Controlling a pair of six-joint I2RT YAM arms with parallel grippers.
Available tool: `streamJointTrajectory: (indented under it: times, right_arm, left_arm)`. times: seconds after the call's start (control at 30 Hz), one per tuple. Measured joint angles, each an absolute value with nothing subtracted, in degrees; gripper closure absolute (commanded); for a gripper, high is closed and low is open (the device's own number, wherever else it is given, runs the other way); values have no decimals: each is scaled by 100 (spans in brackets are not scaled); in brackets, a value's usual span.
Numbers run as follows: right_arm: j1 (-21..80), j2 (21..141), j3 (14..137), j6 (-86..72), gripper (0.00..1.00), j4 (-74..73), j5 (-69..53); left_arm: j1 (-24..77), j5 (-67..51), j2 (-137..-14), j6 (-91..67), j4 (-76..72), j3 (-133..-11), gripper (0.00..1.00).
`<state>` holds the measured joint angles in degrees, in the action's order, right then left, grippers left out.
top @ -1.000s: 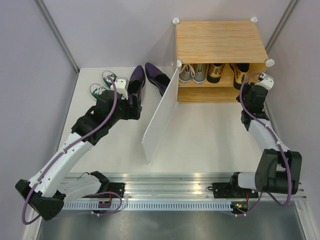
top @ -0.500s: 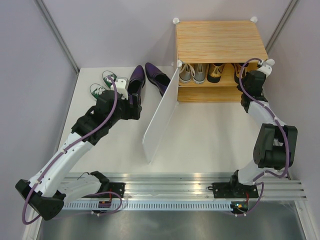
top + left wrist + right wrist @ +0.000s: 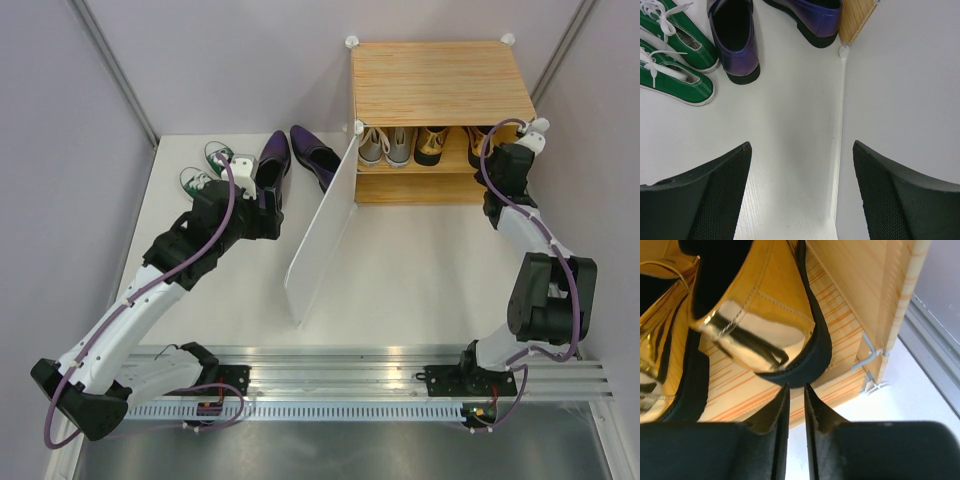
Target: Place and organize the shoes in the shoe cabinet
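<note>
The shoe cabinet [image 3: 440,80] stands at the back with its white door [image 3: 322,225] swung open. Grey sneakers [image 3: 385,145] and gold shoes [image 3: 432,143] sit on its upper shelf. My right gripper [image 3: 796,386] is at the shelf's right end, its jaws a narrow gap apart with nothing between them. Its tips are right at the black heel rim of the right gold shoe [image 3: 755,315]. Purple shoes [image 3: 732,40] and green sneakers [image 3: 675,85] lie on the table. My left gripper [image 3: 799,145] hovers open in front of them, beside the door.
The door panel [image 3: 900,100] stands close on the right of my left gripper. The cabinet's lower shelf [image 3: 415,188] shows no shoes. Grey walls close in the table [image 3: 420,270] on the left, back and right.
My right arm reached forward to the cabinet and pushed the right gold shoe deeper onto the upper shelf. Its jaws have parted slightly. The left arm has not moved.
</note>
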<state>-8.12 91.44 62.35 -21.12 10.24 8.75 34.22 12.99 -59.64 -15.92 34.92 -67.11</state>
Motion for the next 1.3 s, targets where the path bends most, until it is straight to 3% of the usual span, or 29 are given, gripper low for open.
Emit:
streamJointTrajectory:
  times: [0.3, 0.83, 1.03, 1.3]
  right_arm:
    - [-810, 7959, 5498, -2390, 61, 873, 714]
    - [-235, 5983, 4080, -2832, 55, 143, -346]
    - [36, 5686, 3852, -2825, 53, 40, -663]
    - [440, 5419, 3605, -2825, 52, -5, -722]
  left_arm:
    - [3422, 1406, -5964, -1590, 3492, -6709, 15]
    - [3308, 2571, -5964, -1444, 3280, -6501, 13]
    - [2351, 2429, -6311, -1505, 3256, -6497, 12]
    - [1140, 1326, -7406, -1911, 3336, -6641, 12]
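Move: The nearer green shoe lies about 22 cm ahead of the left hand, 24 cm to its left and some 24 cm below; its mate is 7 cm farther out and 5 cm to the right of it. The left purple shoe is some 29 cm ahead and 5 cm left of that hand. From the right hand the nearer green shoe is about 78 cm left and 2 cm ahead; the right gold shoe's middle is 14 cm ahead and 4 cm left, at its height. The right hand backs off from the heel of the right gold shoe on the upper shelf, rising a little as its nearly shut fingers open to about half, then swings left and sinks back to its first height in front of the cabinet, ending some 15 cm back and 15 cm left, turned about 25 degrees counter-clockwise. The left hand, empty and still wide open, starts slowly and then sweeps left, forward and down towards the green shoes, about 11 cm left and 8 cm each forward and down, turning counter-clockwise and tipping down late, touching nothing. ##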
